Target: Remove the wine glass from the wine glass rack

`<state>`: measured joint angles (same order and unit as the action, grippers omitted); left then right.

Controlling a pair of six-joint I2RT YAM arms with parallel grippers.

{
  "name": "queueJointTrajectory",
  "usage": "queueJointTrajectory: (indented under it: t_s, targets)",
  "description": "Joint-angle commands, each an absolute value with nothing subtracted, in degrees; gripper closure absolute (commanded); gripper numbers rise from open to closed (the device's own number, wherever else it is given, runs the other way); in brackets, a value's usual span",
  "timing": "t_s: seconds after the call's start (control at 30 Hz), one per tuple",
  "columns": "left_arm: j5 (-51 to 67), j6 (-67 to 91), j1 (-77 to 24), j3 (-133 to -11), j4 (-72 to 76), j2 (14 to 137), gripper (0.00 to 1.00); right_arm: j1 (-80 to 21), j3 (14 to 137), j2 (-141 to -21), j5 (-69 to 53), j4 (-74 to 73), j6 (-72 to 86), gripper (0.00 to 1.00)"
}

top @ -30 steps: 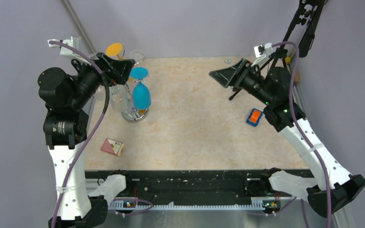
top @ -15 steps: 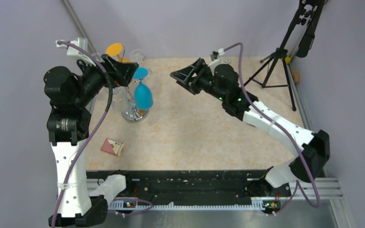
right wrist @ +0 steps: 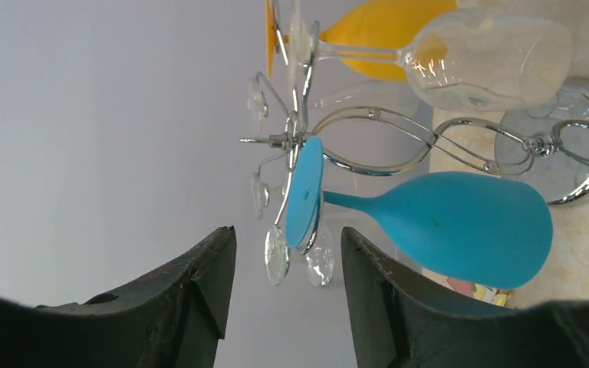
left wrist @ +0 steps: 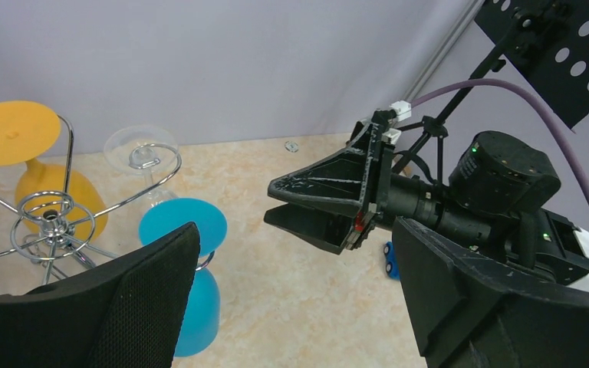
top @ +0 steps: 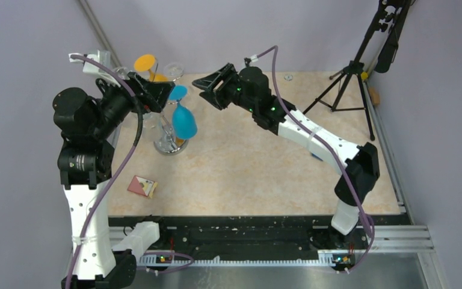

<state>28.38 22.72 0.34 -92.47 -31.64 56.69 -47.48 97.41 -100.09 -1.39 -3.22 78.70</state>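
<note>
The wine glass rack (top: 169,143) is a chrome wire tree at the table's far left. From its arms, bowl down, hang a blue wine glass (top: 182,122), an orange wine glass (top: 146,64) and a clear one (top: 173,71). My right gripper (top: 203,88) is open and points left at the rack, a short way from the blue glass. In the right wrist view the blue glass's foot (right wrist: 305,192) lies just beyond the fingertips, with nothing between them. My left gripper (top: 158,91) hovers wide open over the rack, holding nothing. Its wrist view shows the blue glass (left wrist: 192,307) under its left finger.
A black tripod (top: 350,77) stands at the far right corner. A small pink and yellow box (top: 142,186) lies on the table near the left arm. A blue toy car (left wrist: 389,257) sits mid-right, mostly hidden under the right arm. The grey back wall is close behind the rack.
My right arm has swung from the table's right side across to the left, ending near the rack, and its jaws have narrowed a little. The left arm has barely shifted.
</note>
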Motion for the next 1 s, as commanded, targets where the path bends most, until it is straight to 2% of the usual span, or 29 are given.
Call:
queueJointTrajectory:
  t_s: [0.0, 0.2, 0.4, 0.53, 0.63, 0.73, 0.87, 0.97]
  targets:
    - [26.66, 20.83, -0.32, -93.2, -31.86, 55.65, 0.01, -48.27, 103.58, -104.0, -3.52, -5.57, 79.93, 0.45]
    - [21.9, 18.29, -1.38, -95.1, -34.69, 55.9, 0.01, -48.25, 104.75, -107.77, -6.37, -0.75, 82.14, 0.44]
    - [14.82, 15.64, -2.73, -96.54, -37.39, 55.89, 0.01, -48.38, 107.05, -111.35, -9.32, 3.65, 83.27, 0.51]
    - [13.25, 15.05, -3.3, -96.19, -37.85, 55.69, 0.01, -48.47, 108.24, -112.64, -9.85, 4.17, 83.56, 0.61]
    - [12.14, 14.4, -3.81, -96.08, -38.27, 55.56, 0.01, -48.47, 108.38, -112.88, -9.6, 3.67, 83.67, 0.71]
    - [11.34, 13.92, -4.25, -96.06, -38.48, 55.4, 0.01, -48.44, 108.44, -112.42, -8.42, 3.38, 82.13, 0.92]
    - [10.77, 13.56, -4.7, -95.98, -38.63, 55.26, 0.01, -49.16, 109.02, -111.67, -6.42, 2.71, 79.53, 1.0]
    - [10.47, 13.56, -4.79, -96.28, -38.59, 55.22, 0.01, -49.31, 109.57, -111.05, -5.56, 1.5, 79.15, 1.0]
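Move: The blue wine glass hangs upside down on the rack; its foot is about 7 cm to the right hand's left, 3 cm ahead and 3 cm lower. The clear glass's foot is some 8 cm farther out beyond the blue one, and the yellow glass's foot some 14 cm ahead and 15 cm left of the right hand, both at much the same height. From the left hand the blue foot is about 11 cm ahead, 2 cm left and 8 cm below. Bring the right gripper left about 5 cm and slightly forward to the rim of the blue glass's foot, dipping some 4 to 5 cm on the way and then rising a little. Shut its half-open fingers there, pinching the rim from above and below. Swing the open left gripper about 3 cm left, turning some 10 degrees counter-clockwise. ##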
